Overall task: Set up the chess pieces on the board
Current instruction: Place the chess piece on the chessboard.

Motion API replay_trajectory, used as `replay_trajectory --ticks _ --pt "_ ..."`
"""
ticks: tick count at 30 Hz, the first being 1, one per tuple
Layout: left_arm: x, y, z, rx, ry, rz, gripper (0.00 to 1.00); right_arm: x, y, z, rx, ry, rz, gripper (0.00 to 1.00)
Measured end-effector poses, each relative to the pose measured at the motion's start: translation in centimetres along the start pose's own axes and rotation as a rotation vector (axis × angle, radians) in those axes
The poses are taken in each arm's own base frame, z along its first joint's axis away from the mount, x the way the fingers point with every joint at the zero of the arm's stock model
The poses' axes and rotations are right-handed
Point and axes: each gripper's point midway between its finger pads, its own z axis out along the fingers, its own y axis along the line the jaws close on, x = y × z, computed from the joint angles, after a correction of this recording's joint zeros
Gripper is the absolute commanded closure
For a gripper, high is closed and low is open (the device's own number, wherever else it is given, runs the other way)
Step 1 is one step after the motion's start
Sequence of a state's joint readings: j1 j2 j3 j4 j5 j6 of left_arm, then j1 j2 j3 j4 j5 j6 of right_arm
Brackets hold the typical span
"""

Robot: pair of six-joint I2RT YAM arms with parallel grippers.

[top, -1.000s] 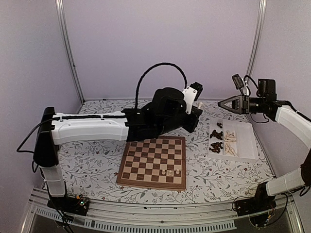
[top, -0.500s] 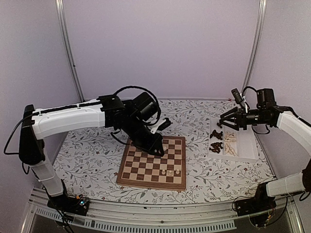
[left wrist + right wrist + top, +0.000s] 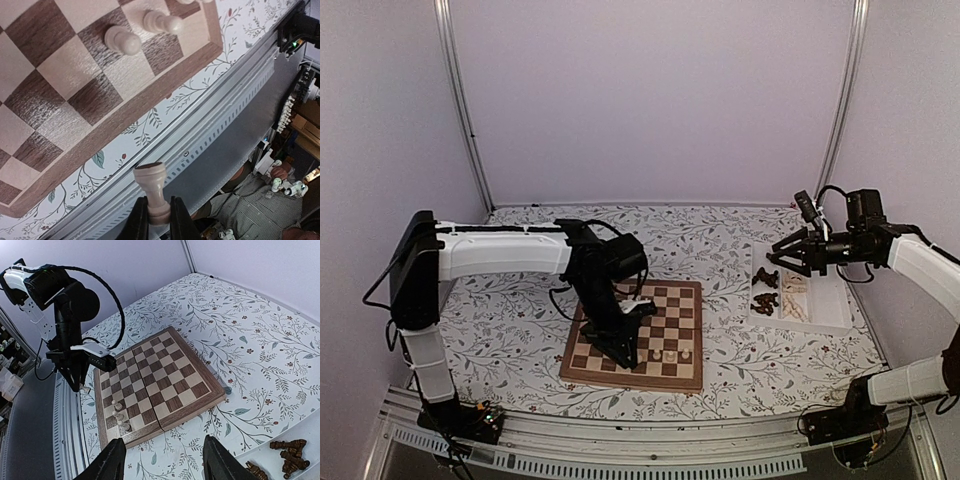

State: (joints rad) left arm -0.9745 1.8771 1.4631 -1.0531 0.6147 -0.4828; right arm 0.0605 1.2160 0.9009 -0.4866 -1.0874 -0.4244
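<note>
The board point(image 3: 676, 300) lies mid-table, with three cream pawns point(image 3: 670, 355) in its second row from the near edge, at the right. They also show in the left wrist view point(image 3: 122, 40) and the right wrist view point(image 3: 120, 415). My left gripper point(image 3: 626, 356) hangs over the board's near edge, shut on a cream chess piece point(image 3: 153, 192) by its top, with the base pointing away. My right gripper point(image 3: 783, 256) is open and empty above the left end of the white tray point(image 3: 830, 300). Dark pieces point(image 3: 765, 290) and cream pieces point(image 3: 795, 290) lie in that tray.
The table's metal front rail point(image 3: 210, 145) runs just beyond the board's near edge. The left arm point(image 3: 70, 340) stands over the board's near-left part. Dark pieces point(image 3: 287, 455) in the tray lie to the front left of my right gripper point(image 3: 167, 465).
The left arm swung from the far right of the board down to its near edge, carrying the cream piece. The right gripper dropped toward the tray and stayed open.
</note>
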Motion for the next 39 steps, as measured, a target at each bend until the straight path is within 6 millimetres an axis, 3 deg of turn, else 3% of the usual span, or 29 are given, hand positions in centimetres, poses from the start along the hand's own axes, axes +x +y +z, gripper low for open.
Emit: replay_trajectory --ticks 5,16,26,30,39 --pt "0.0 1.6 1.4 -0.003 0.064 -0.046 0.92 0.2 0.4 -0.1 -0.006 -0.003 -0.011 0.44" --pt "-1.2 4.7 1.9 -0.009 0.091 -0.143 0.92 0.0 1.1 -0.2 -0.034 -0.014 -0.031 0.44" --pt "-2.1 6.7 2.4 -0.018 0.100 -0.195 0.68 0.0 1.3 -0.2 -0.046 -0.014 -0.033 0.44" --pt "-2.7 6.8 2.4 -0.027 0.094 -0.191 0.63 0.1 1.4 -0.2 -0.049 -0.013 -0.034 0.44" --pt "-4.0 6.8 0.0 -0.184 0.008 -0.144 0.52 0.1 1.4 -0.1 -0.050 -0.013 -0.036 0.44"
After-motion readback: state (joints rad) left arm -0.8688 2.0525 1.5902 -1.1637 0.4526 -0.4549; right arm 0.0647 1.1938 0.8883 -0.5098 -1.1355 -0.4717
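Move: The left hand, already holding a pale pawn, takes it to an empty square about 4 cm ahead, 3 cm to its left and 8 cm below. In the same row stand three pale pawns, all some 3 cm ahead and 7 cm below: the nearest 4 cm to this hand's right, the next 7 cm, the last 10 cm. From the right hand the square lies roughly 31 cm left, 11 cm back and 21 cm below. The left hand sinks about 6 cm while easing some 4 cm forward and 2–3 cm left, still gripping the pawn, its wrist turning only about 10 degrees, to bring the piece down onto the empty square beyond the gap in the pawn row. Near the bottom the fingers open steadily and let go of the pawn, and the hand then backs off forward and up by a couple of centimetres, its wrist turning slightly more. ##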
